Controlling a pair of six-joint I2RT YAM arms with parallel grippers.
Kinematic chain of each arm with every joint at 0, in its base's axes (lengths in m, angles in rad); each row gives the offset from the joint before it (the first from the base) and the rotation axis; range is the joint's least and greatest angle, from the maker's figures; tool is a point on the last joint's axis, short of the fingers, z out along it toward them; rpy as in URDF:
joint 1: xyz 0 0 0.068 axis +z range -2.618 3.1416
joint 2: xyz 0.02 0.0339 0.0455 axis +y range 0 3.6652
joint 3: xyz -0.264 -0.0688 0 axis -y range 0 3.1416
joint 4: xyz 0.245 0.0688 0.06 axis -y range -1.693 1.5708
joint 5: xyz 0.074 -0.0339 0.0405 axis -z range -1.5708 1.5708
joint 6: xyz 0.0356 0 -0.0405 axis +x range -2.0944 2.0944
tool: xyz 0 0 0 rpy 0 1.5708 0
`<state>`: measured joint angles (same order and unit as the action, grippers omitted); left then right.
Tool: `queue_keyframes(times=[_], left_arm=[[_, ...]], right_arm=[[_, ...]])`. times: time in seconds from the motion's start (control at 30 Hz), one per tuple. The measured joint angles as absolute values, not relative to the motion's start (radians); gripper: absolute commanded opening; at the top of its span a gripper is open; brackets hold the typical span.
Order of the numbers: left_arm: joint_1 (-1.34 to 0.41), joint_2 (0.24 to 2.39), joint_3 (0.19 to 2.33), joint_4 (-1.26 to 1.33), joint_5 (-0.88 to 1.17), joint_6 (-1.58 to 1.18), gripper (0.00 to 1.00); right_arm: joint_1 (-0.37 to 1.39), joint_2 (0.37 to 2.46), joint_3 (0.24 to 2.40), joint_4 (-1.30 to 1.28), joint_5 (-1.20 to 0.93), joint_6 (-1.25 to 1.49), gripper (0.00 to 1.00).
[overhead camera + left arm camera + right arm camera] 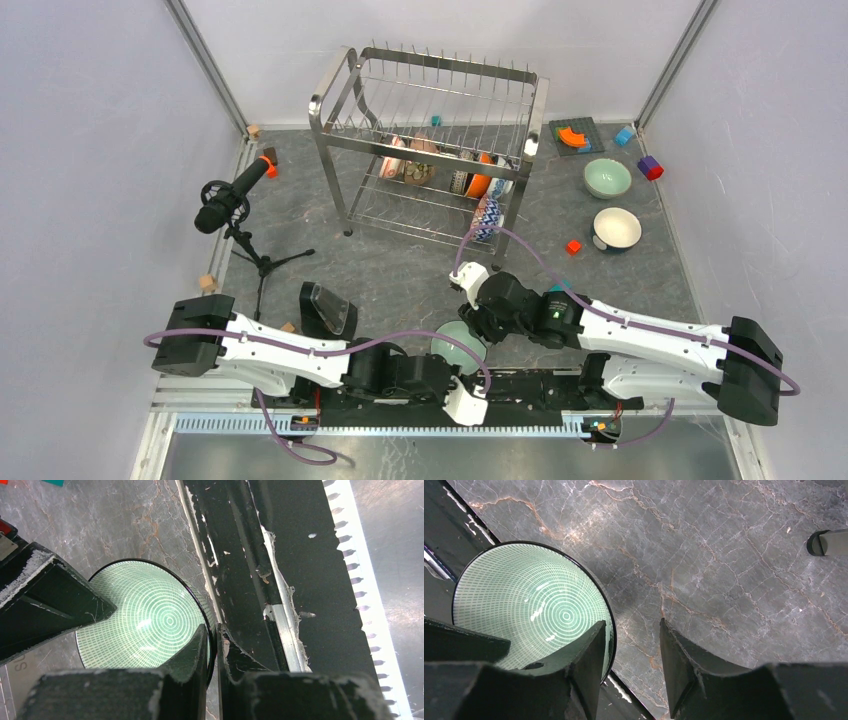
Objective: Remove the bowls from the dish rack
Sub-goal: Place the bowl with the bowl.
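A green bowl with a fine ring pattern sits low over the table's near edge, between the two arms. My left gripper is shut on its rim, one finger inside and one outside. My right gripper is open and straddles the same bowl: its left finger lies inside the rim and its right finger stands apart over bare table. The dish rack stands at the back with several bowls upright in its lower tier. A pale green bowl and a cream bowl rest on the table to the right.
A microphone on a tripod stands at the left. A black holder sits near the left arm. Small toy blocks and a grey plate with an orange piece lie at the back right. The black base rail runs along the near edge.
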<state>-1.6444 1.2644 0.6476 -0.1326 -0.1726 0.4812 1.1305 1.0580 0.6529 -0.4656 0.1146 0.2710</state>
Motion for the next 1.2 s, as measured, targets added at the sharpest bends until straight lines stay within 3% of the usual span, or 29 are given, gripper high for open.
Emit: queue_keyframes(times=[0.23, 0.4, 0.5, 0.57, 0.63, 0.73, 0.77, 0.87, 0.93, 1.2], left_arm=[[-1.644, 1.264, 0.648, -0.132, -0.173, 0.481, 0.02], [-1.644, 1.264, 0.648, -0.127, -0.178, 0.481, 0.02], [-1.644, 1.264, 0.648, -0.120, -0.186, 0.480, 0.02], [-1.645, 1.265, 0.648, -0.119, -0.191, 0.477, 0.03], [-1.645, 1.265, 0.648, -0.116, -0.204, 0.472, 0.13], [-1.646, 1.265, 0.648, -0.094, -0.233, 0.453, 0.49], [-1.648, 1.265, 0.647, -0.088, -0.237, 0.449, 0.59], [-1.646, 1.239, 0.624, -0.019, -0.282, 0.425, 0.74], [-1.646, 1.206, 0.603, 0.020, -0.308, 0.404, 0.98], [-1.646, 1.075, 0.578, 0.118, -0.458, 0.258, 1.00]], right_arm=[[1.131, 1.077, 0.654, -0.448, 0.105, 0.266, 0.39], [1.131, 1.086, 0.654, -0.431, 0.084, 0.267, 0.20], [1.132, 1.086, 0.654, -0.420, 0.070, 0.270, 0.01], [1.132, 1.083, 0.652, -0.410, 0.070, 0.281, 0.00], [1.131, 1.073, 0.648, -0.403, 0.069, 0.285, 0.00], [1.131, 1.039, 0.634, -0.399, 0.072, 0.286, 0.00], [1.131, 1.022, 0.627, -0.403, 0.074, 0.286, 0.00], [1.132, 0.979, 0.609, -0.437, 0.084, 0.283, 0.00], [1.132, 0.946, 0.596, -0.464, 0.096, 0.285, 0.00], [1.132, 0.782, 0.549, -0.591, 0.240, 0.311, 0.00]])
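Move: The right hand, open, has the green bowl's middle about 4 cm to its left and 4 cm back, a touch lower, with the near rim already between its fingers. From this hand the teal block lies some 17 cm to the right and 8 cm ahead, the rack's near right foot about 12 cm ahead and 5 cm right, both roughly 10 cm below. The left hand still pinches the bowl's rear rim, its middle about 5 cm ahead. Leftward by about 1.5 cm, the right hand eases farther onto the green bowl's rim and shuts its fingers on it while the left hand holds still. The left fingers then open wide and let go, and that hand backs off, rising some 8 cm and going 4 cm forward, its fingers swinging up and round towards forward by about 30 degrees. Meanwhile the right hand turns back and carries the bowl about 6 cm to the right. ##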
